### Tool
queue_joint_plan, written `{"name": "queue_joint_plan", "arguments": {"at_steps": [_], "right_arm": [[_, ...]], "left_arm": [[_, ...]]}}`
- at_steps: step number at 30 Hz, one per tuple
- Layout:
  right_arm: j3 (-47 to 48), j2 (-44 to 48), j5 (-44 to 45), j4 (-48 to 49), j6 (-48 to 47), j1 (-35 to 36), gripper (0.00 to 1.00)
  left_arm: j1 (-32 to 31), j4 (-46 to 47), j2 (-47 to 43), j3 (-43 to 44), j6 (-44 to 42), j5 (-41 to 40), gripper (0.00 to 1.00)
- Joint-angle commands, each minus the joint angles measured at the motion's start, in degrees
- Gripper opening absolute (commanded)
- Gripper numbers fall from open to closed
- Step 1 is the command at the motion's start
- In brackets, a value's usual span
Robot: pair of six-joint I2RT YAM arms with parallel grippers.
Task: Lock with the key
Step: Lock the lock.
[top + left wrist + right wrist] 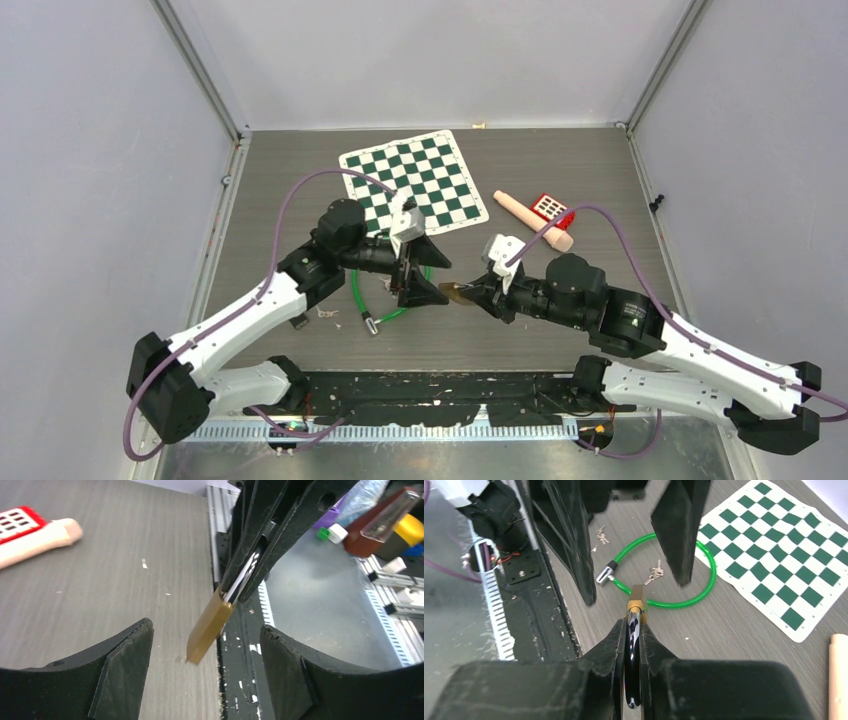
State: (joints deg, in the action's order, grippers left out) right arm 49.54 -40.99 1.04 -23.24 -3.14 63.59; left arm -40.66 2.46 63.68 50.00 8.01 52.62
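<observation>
A brass padlock (210,630) hangs in the air above the table. My right gripper (633,622) is shut on its chrome shackle (632,645), and the brass body (636,597) sticks out past the fingertips. My left gripper (206,630) is open and faces the padlock's free end, one finger on each side and neither touching it. From above, the two grippers meet near the padlock (452,292). A small bunch of keys (654,573) lies on the table inside a green cable loop (704,580). Another small bunch of keys (600,535) lies beside the loop.
A green-and-white chessboard mat (412,183) lies at the back centre. A pale wooden roller (532,221) and a red calculator (550,207) lie right of the mat. The green cable's metal end (371,324) rests near the front. Grey walls enclose the table.
</observation>
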Motion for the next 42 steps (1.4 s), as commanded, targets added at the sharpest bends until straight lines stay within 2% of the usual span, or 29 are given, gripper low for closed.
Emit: {"name": "queue_joint_plan", "arguments": {"at_steps": [1,3,7,10,14,19,24,29,34,35,37,38,41,42], "right_arm": [[6.87,-1.93,-5.93,2.56,-1.87,0.03,0.05],[8.15,-3.5,-6.41,1.38,-1.83,0.04,0.05],[9.81,-5.13,-7.12,0.43,-1.58,0.04,0.05],[10.15,-5.28,-8.13,1.86,-0.73,0.06,0.05],[10.74,-5.89,-9.07,2.76,0.31,0.04,0.05],[10.77,-5.71,-8.85,3.25,0.79,0.09,0.05],[10.48,-5.68,-9.79,3.86,1.37,0.04,0.05],[9.68,-5.76,-10.01,5.52,2.6,0.09,0.05],[9.02,-5.25,-9.8,7.12,3.13,0.05,0.05],[8.96,-5.29,-9.82,7.14,3.11,0.05,0.05],[8.85,-5.36,-9.56,7.1,3.11,0.04,0.05],[8.83,-5.42,-9.17,7.1,3.87,0.04,0.05],[8.7,-5.22,-6.43,7.09,5.74,0.04,0.07],[8.58,-4.9,-5.62,7.08,6.02,0.04,0.16]], "left_arm": [[-3.61,-3.15,2.9,4.39,-5.95,4.77,0.74],[-4.6,-7.18,4.79,6.21,-8.65,5.44,0.67],[-5.04,-13.23,7.7,8.89,-12.25,8.13,0.47],[-5.16,-14.74,8.11,8.83,-14.45,8.49,0.4],[-5.13,-17.38,7.95,8.97,-17.3,8.6,0.37],[-5.13,-21.7,7.41,9.29,-20.56,8.11,0.4],[-5.13,-15.47,6.57,7.98,-16.83,6.83,0.35],[-5.13,-6.33,5.92,5.17,-11.49,7.15,0.34],[-5.06,-3.14,5.66,3.97,-9.66,7.22,0.29],[-5.04,-2.85,5.65,3.69,-9.12,7.42,0.24],[-5.07,-0.87,5.46,3.32,-8.89,7.97,0.05],[-5.04,-0.35,5.28,3.07,-8.62,7.13,0.0],[-4.98,1.25,4.5,2.06,-8.45,2.76,0.0],[-4.79,1.99,4.18,1.85,-7.15,0.41,0.0]]}}
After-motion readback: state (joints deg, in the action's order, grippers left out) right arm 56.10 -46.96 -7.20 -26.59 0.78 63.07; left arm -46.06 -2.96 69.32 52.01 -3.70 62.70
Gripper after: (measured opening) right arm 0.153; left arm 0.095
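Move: The brass body of the lock, its shackle held in the right gripper, sits just off the open left fingers: about 4 cm to the left hand's right, 3 cm back and 4 cm lower. The right gripper itself is some 8 cm right and 4 cm back of the left hand. On the table some 26 cm below, the green cable lock lies about 8 cm ahead and 10 cm left of the left hand. From the right hand, the lock body lies about 4 cm left and 1 cm ahead, slightly lower. Bring the left gripper back and down onto the lock body, about 4 cm each way, turning it clockwise some 15 degrees as it goes and narrowing the fingers early; then ease it up about 1.5 cm and shut the fingers so they pinch the brass body. Keep the right gripper shut on the shackle, feeding the lock about 2 cm left and 2 cm back to meet them. ##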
